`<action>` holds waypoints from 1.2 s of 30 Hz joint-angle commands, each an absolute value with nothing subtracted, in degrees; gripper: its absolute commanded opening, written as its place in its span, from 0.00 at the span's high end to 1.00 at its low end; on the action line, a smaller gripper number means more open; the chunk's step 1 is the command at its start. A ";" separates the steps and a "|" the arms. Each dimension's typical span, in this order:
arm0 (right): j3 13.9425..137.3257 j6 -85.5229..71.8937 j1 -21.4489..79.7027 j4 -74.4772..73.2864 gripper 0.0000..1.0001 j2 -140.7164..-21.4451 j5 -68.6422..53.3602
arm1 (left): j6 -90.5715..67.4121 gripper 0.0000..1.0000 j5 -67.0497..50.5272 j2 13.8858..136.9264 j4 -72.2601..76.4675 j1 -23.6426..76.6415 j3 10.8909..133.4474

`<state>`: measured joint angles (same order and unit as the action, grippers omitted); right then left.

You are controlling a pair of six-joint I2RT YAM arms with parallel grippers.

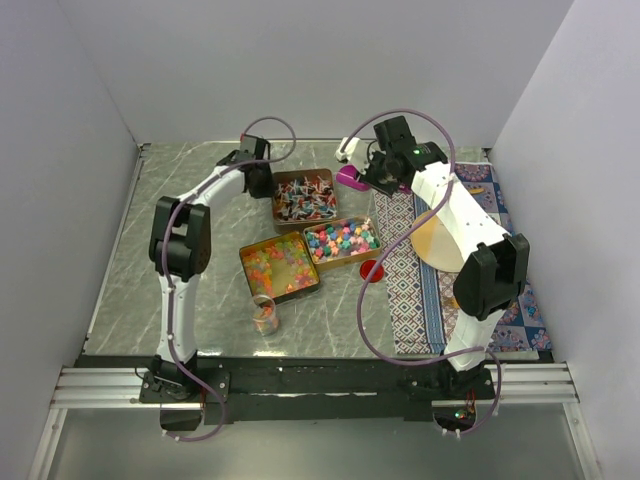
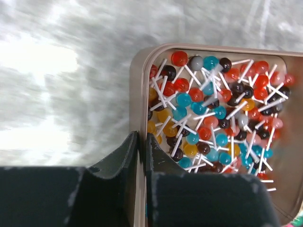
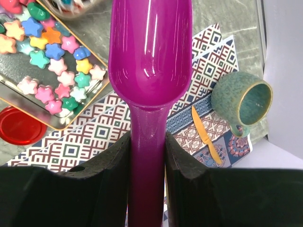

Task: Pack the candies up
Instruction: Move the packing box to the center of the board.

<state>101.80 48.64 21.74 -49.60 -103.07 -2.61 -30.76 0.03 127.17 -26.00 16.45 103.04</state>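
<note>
Three open tins hold the candies: small lollipops on white sticks (image 2: 213, 109) in the far tin (image 1: 305, 197), star-shaped sweets (image 3: 52, 71) in the right tin (image 1: 342, 240), and orange-yellow jelly bits in the near tin (image 1: 280, 265). My left gripper (image 2: 142, 146) is shut on the left wall (image 2: 137, 94) of the lollipop tin, one finger outside and one inside. My right gripper (image 3: 147, 156) is shut on the handle of the purple scoop (image 3: 150, 61). The scoop's empty bowl hangs to the right of the lollipop tin, behind the star tin.
A clear cup (image 1: 264, 312) with a few candies stands near the front, left of centre. A flat red lid (image 3: 19, 125) lies beside the star tin. On the patterned mat (image 3: 80, 146) at right sit a green mug (image 3: 244, 97), an orange knife (image 3: 206, 135) and a yellowish plate (image 1: 437, 240).
</note>
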 commanded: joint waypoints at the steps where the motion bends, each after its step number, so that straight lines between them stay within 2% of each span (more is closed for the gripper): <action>1: 103.97 47.55 21.44 -49.75 1.00 -101.16 -3.60 | -27.78 0.89 1.32 127.27 -25.58 12.66 104.68; 4: 104.76 47.37 21.71 -50.10 1.00 -101.95 -3.69 | -26.81 0.91 0.88 126.74 -25.84 11.61 103.19; 7: 105.55 48.07 22.50 -51.15 1.00 -102.48 -4.83 | -25.93 0.99 0.44 125.25 -26.19 10.99 100.20; 20: 114.95 52.64 26.98 -53.43 1.00 -110.47 -7.47 | -18.55 0.99 -1.23 119.45 -25.84 10.90 90.19; 25: 117.68 61.25 30.32 -54.93 1.00 -114.78 -6.33 | -16.18 0.99 -1.76 116.81 -23.91 10.90 86.32; 32: 117.51 77.05 35.42 -55.81 1.00 -118.12 1.48 | -14.94 0.99 -4.13 113.30 -21.80 11.86 82.53; 36: 122.51 82.35 35.68 -56.95 1.00 -121.72 4.39 | -15.73 0.99 -7.29 113.29 -21.88 12.13 82.79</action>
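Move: My left fingers already pinch the left rim of the lollipop-filled packing box; its middle is about 9 cm to their right, 1 cm back and 2 cm lower. From them the gummy tray lies roughly 19 cm back and 3 cm right, the star candy tray 12 cm back and 18 cm right. From my scoop-holding right hand, the box's middle is some 16 cm left, 4 cm ahead and 17 cm below; the star tray is 7 cm left, 7 cm back. Keeping the rim pinched, I drag the packing box left about 6 cm with my left hand, then pull it back some 5 cm towards the gummy tray, still drifting slightly left. My right hand keeps the scoop, waits briefly, then swings left about 12 cm and sinks 4 or 5 cm towards the box, turning some 30 degrees counter-clockwise to bring the scoop over its right side. ##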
